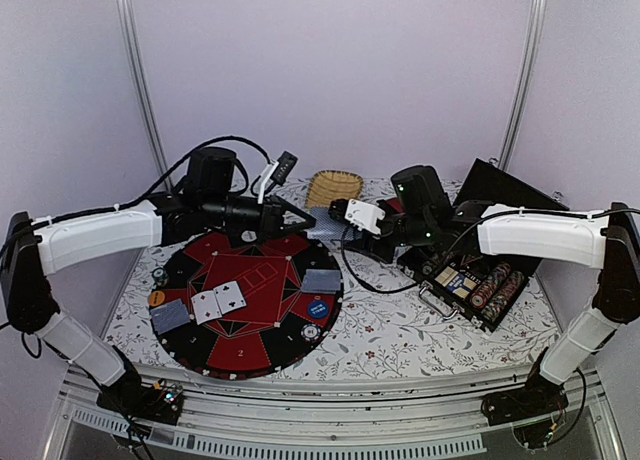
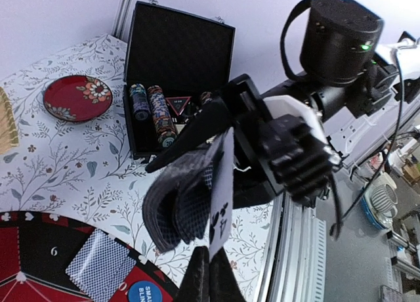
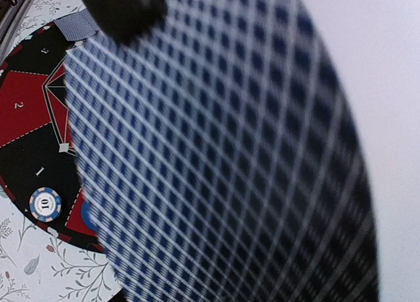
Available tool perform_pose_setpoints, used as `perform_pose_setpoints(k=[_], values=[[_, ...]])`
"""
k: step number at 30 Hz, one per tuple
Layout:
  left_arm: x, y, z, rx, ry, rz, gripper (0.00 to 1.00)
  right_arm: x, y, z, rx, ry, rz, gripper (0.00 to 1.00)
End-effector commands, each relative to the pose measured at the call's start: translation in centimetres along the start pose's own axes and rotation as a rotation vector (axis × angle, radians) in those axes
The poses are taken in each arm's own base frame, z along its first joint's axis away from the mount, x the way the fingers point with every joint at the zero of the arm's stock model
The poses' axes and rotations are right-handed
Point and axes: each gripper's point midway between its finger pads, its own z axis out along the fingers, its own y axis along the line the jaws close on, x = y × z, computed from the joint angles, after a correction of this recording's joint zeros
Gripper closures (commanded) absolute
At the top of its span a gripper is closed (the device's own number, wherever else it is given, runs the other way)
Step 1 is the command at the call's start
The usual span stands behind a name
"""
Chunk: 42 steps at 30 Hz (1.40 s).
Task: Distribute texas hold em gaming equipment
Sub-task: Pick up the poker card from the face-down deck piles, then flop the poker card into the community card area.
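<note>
My right gripper is shut on a bent deck of blue-backed cards above the far right edge of the round poker mat. My left gripper is shut on one white card with black clubs, pinched at its lower edge and standing apart from the deck's front. In the right wrist view the deck's back covers the middle of the frame and hides most of the fingers. Two face-up cards, face-down cards, a blue button and a white chip lie on the mat.
An open black case with rows of chips stands at the right. A woven basket sits at the back centre. A dark-red plate lies on the flowered cloth to its right. An orange chip rests at the mat's left rim.
</note>
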Motion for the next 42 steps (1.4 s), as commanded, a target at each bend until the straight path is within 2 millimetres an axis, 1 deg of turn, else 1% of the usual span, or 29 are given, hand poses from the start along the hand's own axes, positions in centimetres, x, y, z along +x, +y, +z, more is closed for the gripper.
perform_pose_setpoints(k=[1, 3, 6, 8, 11, 14, 16, 18, 20, 21, 22, 24, 28, 29, 30, 33, 36, 40, 42], values=[[-1.5, -0.9, -2.1, -0.030, -0.019, 0.070, 1.00, 0.0, -2.0, -1.3, 0.051, -0.023, 0.033, 0.55], [-1.4, -0.8, -2.5, -0.043, -0.005, 0.069, 1.00, 0.4, -2.4, -1.3, 0.059, -0.013, 0.042, 0.55], [-1.5, 0.9, -4.0, -0.127, 0.026, 0.046, 1.00, 1.5, -3.3, -1.6, 0.083, 0.008, 0.063, 0.55], [-1.6, 3.0, -6.0, -0.255, 0.055, 0.044, 1.00, 2.2, -4.0, -1.9, 0.102, 0.022, 0.080, 0.55], [-1.1, 6.9, -9.8, -0.538, 0.121, 0.079, 1.00, 3.1, -4.8, -2.5, 0.129, 0.044, 0.093, 0.55], [0.8, 10.9, -13.0, -0.817, 0.239, 0.115, 1.00, 3.2, -5.3, -3.2, 0.145, 0.049, 0.092, 0.55], [2.8, 13.5, -14.4, -0.973, 0.343, 0.115, 1.00, 3.2, -5.3, -3.5, 0.149, 0.050, 0.090, 0.55], [5.1, 15.9, -15.3, -1.098, 0.455, 0.114, 1.00, 3.3, -5.3, -3.6, 0.147, 0.054, 0.091, 0.55], [7.3, 17.5, -15.2, -1.176, 0.553, 0.130, 1.00, 3.5, -5.2, -3.7, 0.147, 0.059, 0.091, 0.55], [8.0, 18.0, -15.2, -1.223, 0.595, 0.153, 1.00, 3.6, -5.1, -3.7, 0.147, 0.060, 0.091, 0.55], [8.6, 18.3, -14.7, -1.248, 0.630, 0.177, 1.00, 3.6, -5.1, -3.7, 0.146, 0.059, 0.091, 0.55], [9.2, 18.5, -13.3, -1.279, 0.667, 0.240, 1.00, 3.5, -5.1, -3.8, 0.144, 0.058, 0.092, 0.55], [10.4, 18.0, -9.5, -1.254, 0.699, 0.403, 1.00, 3.3, -5.1, -4.0, 0.145, 0.052, 0.089, 0.55], [10.7, 17.9, -9.2, -1.255, 0.713, 0.423, 1.00, 3.3, -5.1, -4.1, 0.146, 0.052, 0.088, 0.55], [11.4, 18.0, -8.8, -1.247, 0.742, 0.435, 1.00, 3.2, -5.1, -4.1, 0.145, 0.051, 0.087, 0.55], [14.4, 18.5, -9.0, -1.261, 0.874, 0.425, 1.00, 3.1, -5.2, -4.3, 0.147, 0.050, 0.085, 0.55], [16.8, 18.3, -9.3, -1.256, 0.969, 0.426, 1.00, 3.2, -5.1, -4.4, 0.148, 0.050, 0.086, 0.55], [19.2, 17.1, -8.1, -1.173, 1.016, 0.399, 1.00, 3.2, -5.0, -4.4, 0.147, 0.049, 0.083, 0.55], [19.9, 16.6, -7.4, -1.123, 1.010, 0.373, 1.00, 3.1, -5.0, -4.5, 0.146, 0.046, 0.084, 0.55]])
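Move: The left hand already pinches a card beside the deck. The empty spot on the mat next to the face-up pair lies about 4 cm ahead, 15 cm left and 25 cm below it; the nearer face-up card is 20 cm left and 1 ahead, the dealer button 15 cm left and 17 ahead, on the mat too. From the deck-holding right hand, the spot is some 22 cm left, 1 ahead and 20 below. Up about 2 cm first, then in a leftward and somewhat forward sweep, the left hand carries the pinched card from the deck towards the face-up pair, then sinks steeply some 20 cm, easing slightly back, as the wrist swings from pointing right to pointing down. Meanwhile the right hand, keeping its hold on the deck, draws about 6 cm right and a little forward, turning some 10 degrees clockwise, then stays. ##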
